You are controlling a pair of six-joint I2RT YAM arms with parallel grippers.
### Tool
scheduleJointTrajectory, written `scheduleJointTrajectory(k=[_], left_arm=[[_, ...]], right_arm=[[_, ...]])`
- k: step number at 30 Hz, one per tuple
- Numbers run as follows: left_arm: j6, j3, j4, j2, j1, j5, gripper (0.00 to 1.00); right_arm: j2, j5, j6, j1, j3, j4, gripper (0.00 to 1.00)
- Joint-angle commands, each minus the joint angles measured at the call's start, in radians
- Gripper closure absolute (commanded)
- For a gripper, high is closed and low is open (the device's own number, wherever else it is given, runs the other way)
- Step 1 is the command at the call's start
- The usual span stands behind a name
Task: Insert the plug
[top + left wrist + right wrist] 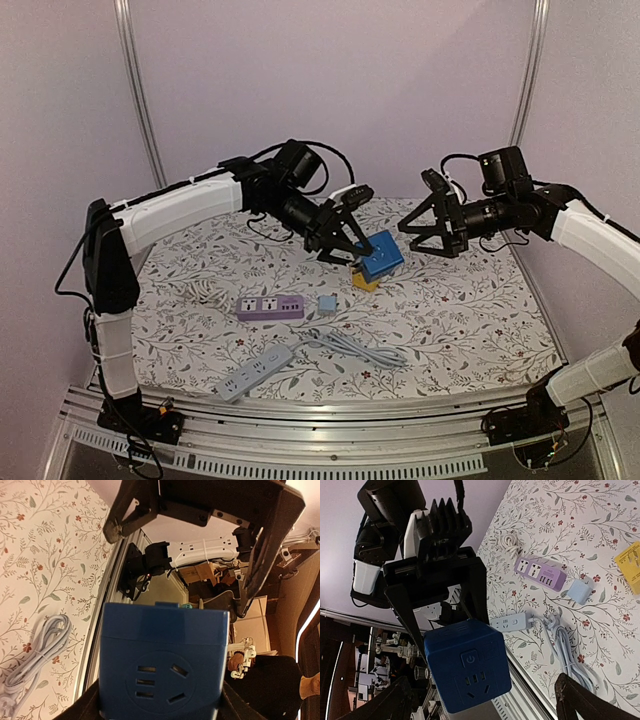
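My left gripper (350, 252) is shut on a blue cube socket (383, 254) and holds it in the air over the back middle of the table. In the left wrist view the blue cube socket (162, 660) fills the space between my dark fingers (85, 707), socket face towards the camera. My right gripper (420, 232) stands open just right of the cube without touching it. In the right wrist view the blue cube socket (467, 672) floats between that gripper's wide-apart fingers (585, 702). A pale plug (550, 621) on a grey cable lies by the grey strip.
A yellow cube (366, 283) sits on the cloth under the blue one. A purple power strip (270, 307) and a small light-blue adapter (327, 304) lie mid-table. A grey power strip (257, 372) with coiled cable (350, 347) lies near the front. A white cord (205, 292) lies at the left.
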Motion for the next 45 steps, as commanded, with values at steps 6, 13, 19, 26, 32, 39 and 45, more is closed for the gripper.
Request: scheduleJointTrajectory(k=[6,13,19,26,32,39,45], left_arm=[[-0.037,0.01,0.054,-0.029,0.019,0.074,1.0],[-0.117,-0.005,0.169,-0.032,0.019,0.129,1.0],[-0.173,-0.011,0.246,-0.028,0.019,0.142,1.0],[-0.177,-0.013,0.259,-0.017,0.016,0.144,1.0],[-0.169,-0.019,0.262,-0.019,0.014,0.138,1.0],[-0.166,-0.022,0.261,-0.018,0.01,0.132,1.0],[-0.157,-0.024,0.25,-0.018,0.011,0.074,0.9]], right_arm=[[0.037,-0.089,0.031,0.049,0.051,-0.005,0.01],[0.108,-0.13,0.008,0.091,0.105,-0.064,0.01],[0.12,-0.175,0.045,0.102,0.099,-0.015,0.03],[0.125,-0.236,0.122,0.104,0.089,0.056,0.16],[0.117,-0.238,0.16,0.105,0.067,0.106,0.2],[0.122,-0.24,0.166,0.104,0.066,0.113,0.36],[0.123,-0.237,0.168,0.104,0.062,0.116,0.68]])
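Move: The blue plug is already in my left fingers, its middle a couple of centimetres past the hand point to the right, 1 cm back and 1 cm lower. From my open right hand it lies about 6 cm left, 4 cm back and 2 cm below. That right gripper is some 8 cm right of my left hand, 3 cm ahead. On the table, the yellow plug lies about 12 cm ahead of the blue plug and level with it sideways; the small light-blue cube is 5 cm ahead of it and 10 cm left. I bring my open right hand about 5 cm left and 3 cm back onto the blue plug, rising roughly 2 cm late on and turning some 20 degrees, largely counter-clockwise. Meanwhile my left hand keeps its grip and lifts the plug about 3.5 cm, rolling it slightly. Then my right fingers close from wide open and pinch the plug's sides. ##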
